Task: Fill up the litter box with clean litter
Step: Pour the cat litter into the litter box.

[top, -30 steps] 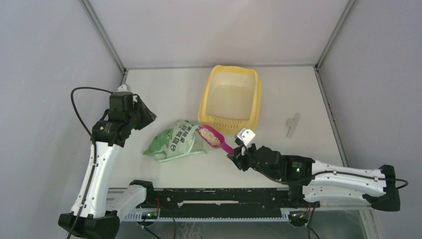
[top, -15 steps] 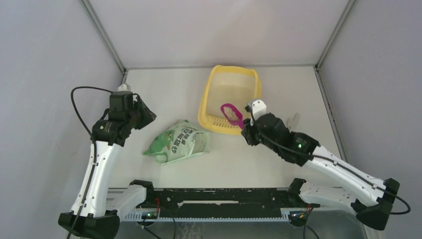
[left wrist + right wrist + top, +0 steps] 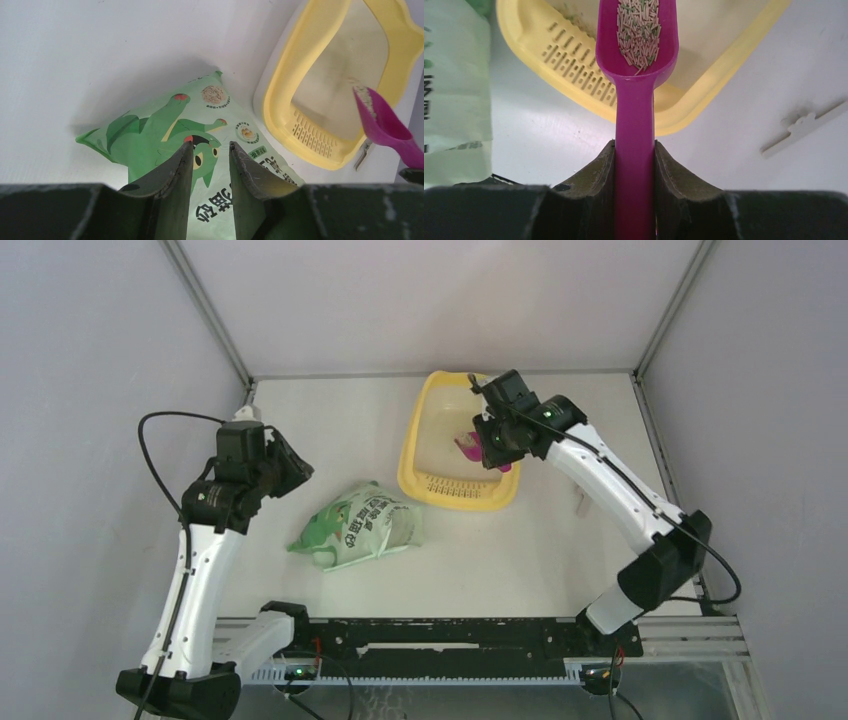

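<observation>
The yellow litter box (image 3: 411, 452) stands at the back centre of the table, its slotted grille ledge (image 3: 455, 483) at the near end. My right gripper (image 3: 492, 443) hangs over the box, shut on the handle of a magenta scoop (image 3: 636, 75). The scoop's bowl holds clean litter (image 3: 639, 30), beige granules, above the box (image 3: 689, 107). In the left wrist view the scoop (image 3: 387, 127) tilts over the box (image 3: 280, 95), whose floor looks pale tan. My left gripper (image 3: 210, 146) is open with nothing between its fingers, above the light green bag (image 3: 165, 125).
The green litter bag (image 3: 355, 525) lies flat left of the box's near end. A small grey clip-like piece (image 3: 804, 125) lies on the table right of the box. Grey walls close in the table on three sides.
My right arm has carried the loaded scoop from beside the bag up and back, over the grille end and above the litter box. The left arm has not moved.
</observation>
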{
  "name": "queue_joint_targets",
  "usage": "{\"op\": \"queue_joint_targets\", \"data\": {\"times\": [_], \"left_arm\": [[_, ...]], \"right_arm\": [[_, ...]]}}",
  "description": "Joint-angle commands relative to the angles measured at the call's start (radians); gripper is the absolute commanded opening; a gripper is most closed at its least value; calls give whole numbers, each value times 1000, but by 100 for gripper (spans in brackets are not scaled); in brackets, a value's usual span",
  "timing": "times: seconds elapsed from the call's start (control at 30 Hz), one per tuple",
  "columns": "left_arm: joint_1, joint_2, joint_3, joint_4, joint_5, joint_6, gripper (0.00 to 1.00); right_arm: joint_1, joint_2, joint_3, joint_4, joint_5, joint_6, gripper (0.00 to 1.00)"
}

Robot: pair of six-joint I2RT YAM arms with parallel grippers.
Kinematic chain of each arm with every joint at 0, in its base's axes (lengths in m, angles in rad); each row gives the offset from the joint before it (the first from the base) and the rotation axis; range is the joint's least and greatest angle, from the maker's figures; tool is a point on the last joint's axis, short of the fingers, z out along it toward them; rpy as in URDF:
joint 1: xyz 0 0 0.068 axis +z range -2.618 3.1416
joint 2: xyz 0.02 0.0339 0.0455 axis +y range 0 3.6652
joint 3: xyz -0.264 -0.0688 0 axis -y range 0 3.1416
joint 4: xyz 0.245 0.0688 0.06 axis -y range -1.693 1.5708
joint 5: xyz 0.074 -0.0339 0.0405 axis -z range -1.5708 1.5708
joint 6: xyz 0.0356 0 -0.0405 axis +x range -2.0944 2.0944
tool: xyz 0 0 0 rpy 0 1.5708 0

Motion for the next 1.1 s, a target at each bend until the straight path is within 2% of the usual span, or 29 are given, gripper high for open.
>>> {"op": "queue_joint_targets", "data": {"times": [0.0,0.27,0.43,0.57,0.67,0.7,0.77,0.8,1.07], "left_arm": [[-4,-22,59,16,23,26,37],[-4,-43,45,15,29,17,37],[-4,-54,35,7,20,16,40],[-4,-37,33,2,9,24,55],[-5,-3,34,13,5,22,63],[-3,8,34,17,4,21,71],[-4,21,33,25,-1,16,96],[-4,25,32,27,-5,13,100],[-4,21,20,31,-34,6,100]], "right_arm": [[-4,72,108,-156,3,-5,0],[39,179,295,-264,121,-5,0],[55,219,326,-309,129,-6,0],[62,291,372,-404,176,4,0],[72,301,383,-397,185,9,0],[72,300,386,-388,189,10,0],[71,297,385,-373,193,7,0],[70,297,387,-370,203,8,0],[70,249,361,-313,212,-3,0]]}}
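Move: I already hold the loaded scoop, its bowl reaching over the litter box. The box's middle is about 12 cm ahead of my right hand, 5 cm left and 15 cm down. From that hand the litter bag lies some 28 cm left and 7 cm back, and a grey clip about 22 cm right and 3 cm ahead, both on the table. From my left hand the box's middle is roughly 16 cm ahead and 31 cm to the right, some 18 cm down. Keeping my right grip on the scoop handle, I shake the litter out over the box: dip about 2.5 cm, come back up, then dip about 3 cm and stay low, while the wrist rolls its left side down some 20 degrees and tips steeper. My empty left hand stays above the bag and opens from partly open to fully wide. ##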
